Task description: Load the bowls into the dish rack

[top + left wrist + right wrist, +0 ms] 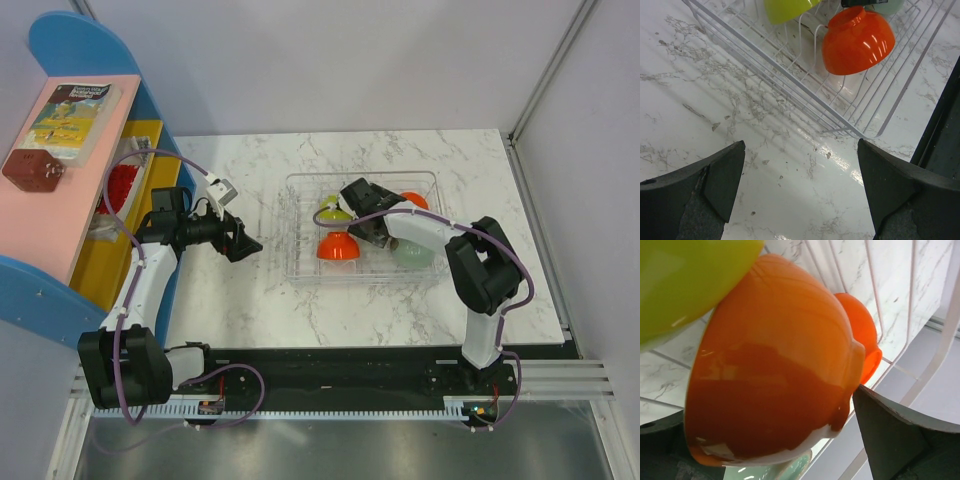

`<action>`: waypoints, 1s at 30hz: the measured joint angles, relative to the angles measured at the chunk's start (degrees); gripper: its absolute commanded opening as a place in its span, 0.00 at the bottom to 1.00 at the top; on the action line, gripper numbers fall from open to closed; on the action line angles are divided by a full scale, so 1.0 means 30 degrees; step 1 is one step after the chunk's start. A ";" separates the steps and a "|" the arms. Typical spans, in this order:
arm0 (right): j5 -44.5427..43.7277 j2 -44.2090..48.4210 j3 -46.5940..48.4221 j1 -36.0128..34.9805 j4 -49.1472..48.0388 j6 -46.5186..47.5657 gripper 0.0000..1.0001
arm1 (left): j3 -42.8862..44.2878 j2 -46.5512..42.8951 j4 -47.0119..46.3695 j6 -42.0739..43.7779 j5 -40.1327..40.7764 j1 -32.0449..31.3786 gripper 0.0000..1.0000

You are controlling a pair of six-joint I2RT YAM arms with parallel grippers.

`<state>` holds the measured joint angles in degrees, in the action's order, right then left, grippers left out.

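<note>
The clear dish rack (362, 279) sits mid-table. In it lie a lime green bowl (333, 213), a red-orange bowl (338, 246), an orange bowl (413, 200) and a pale mint bowl (410, 253). My right gripper (355, 195) hangs over the rack's middle. In the right wrist view it (769, 400) is open, with an orange bowl (775, 365) tilted on its side between the spread fingers (895, 440); the lime bowl (685, 275) leans on top. My left gripper (245, 243) (801, 142) is open and holds nothing, raised over bare marble left of the rack (790, 75).
A blue and pink shelf (70, 170) with a book (75, 115) and a yellow bin (120, 215) stands along the table's left edge, close behind my left arm. Grey walls close the back and right sides. A black rail (340, 375) runs along the near edge.
</note>
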<state>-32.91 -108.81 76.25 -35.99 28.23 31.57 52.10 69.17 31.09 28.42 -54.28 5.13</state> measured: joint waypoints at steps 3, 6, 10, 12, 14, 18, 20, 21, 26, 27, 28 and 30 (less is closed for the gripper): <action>0.0780 0.0000 0.0073 -0.0007 0.0845 0.0087 0.98 | 0.0000 0.0000 0.0007 0.0000 0.0000 0.0007 1.00; 0.1938 0.0036 0.0481 -0.0022 0.2157 0.0277 0.98 | 0.0000 0.0000 0.0000 0.0000 0.0000 0.0007 1.00; 0.3388 0.0204 0.1311 0.0000 0.3512 0.0444 0.98 | 0.0000 0.0000 0.0007 0.0000 0.0000 0.0015 1.00; 0.3912 0.0284 0.1654 0.0087 0.3920 0.0430 0.98 | 0.0000 0.0000 0.0000 0.0000 0.0000 0.0015 1.00; 0.4473 0.0342 0.1923 0.0204 0.4175 0.0393 0.98 | 0.0000 0.0000 0.0007 0.0000 0.0000 0.0015 1.00; 0.5894 0.0444 0.2630 0.0423 0.4503 0.0299 0.98 | 0.0000 0.0000 0.0000 0.0000 0.0000 0.0015 1.00; 0.6630 0.0503 0.3053 0.0525 0.4823 0.0219 0.98 | 0.0000 0.0000 0.0000 0.0000 0.0000 0.0015 1.00; 0.6972 0.0568 0.3235 0.0568 0.4983 0.0189 0.98 | 0.0000 0.0000 0.0007 0.0000 0.0000 0.0015 1.00; 0.9122 0.1115 0.4342 0.1217 0.6113 -0.0182 0.98 | 0.0000 0.0000 0.0000 0.0000 0.0000 0.0015 1.00; 0.9522 0.1297 0.4466 0.1464 0.6237 -0.0284 0.98 | 0.0000 0.0000 0.0000 0.0000 0.0007 0.0015 1.00; 0.9945 0.1486 0.4532 0.1719 0.6382 -0.0401 0.97 | 0.0000 0.0000 0.0000 0.0000 0.0000 0.0015 1.00; 1.1176 0.2025 0.4575 0.2601 0.6703 -0.0685 0.89 | 0.0000 0.0000 0.0007 0.0000 0.0000 0.0015 1.00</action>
<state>0.62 -102.74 89.97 -28.18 48.34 29.52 52.10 69.17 31.11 28.42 -54.28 5.17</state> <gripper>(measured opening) 0.975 0.993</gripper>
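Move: The orange bowl, already released, sits right at the right hand's open fingers, about 3 cm ahead, 1 cm left and nearly level. The green bowl is some 7 cm ahead and 12 cm left of this hand, the left red bowl 3 cm back and 11 cm left, the celadon bowl 4 cm back and 9 cm right. From the left hand, the orange bowl lies roughly 32 cm right, 7 cm ahead and 11 cm lower. The open right hand backs about 2 cm off the orange bowl, then climbs some 6 cm and left. ##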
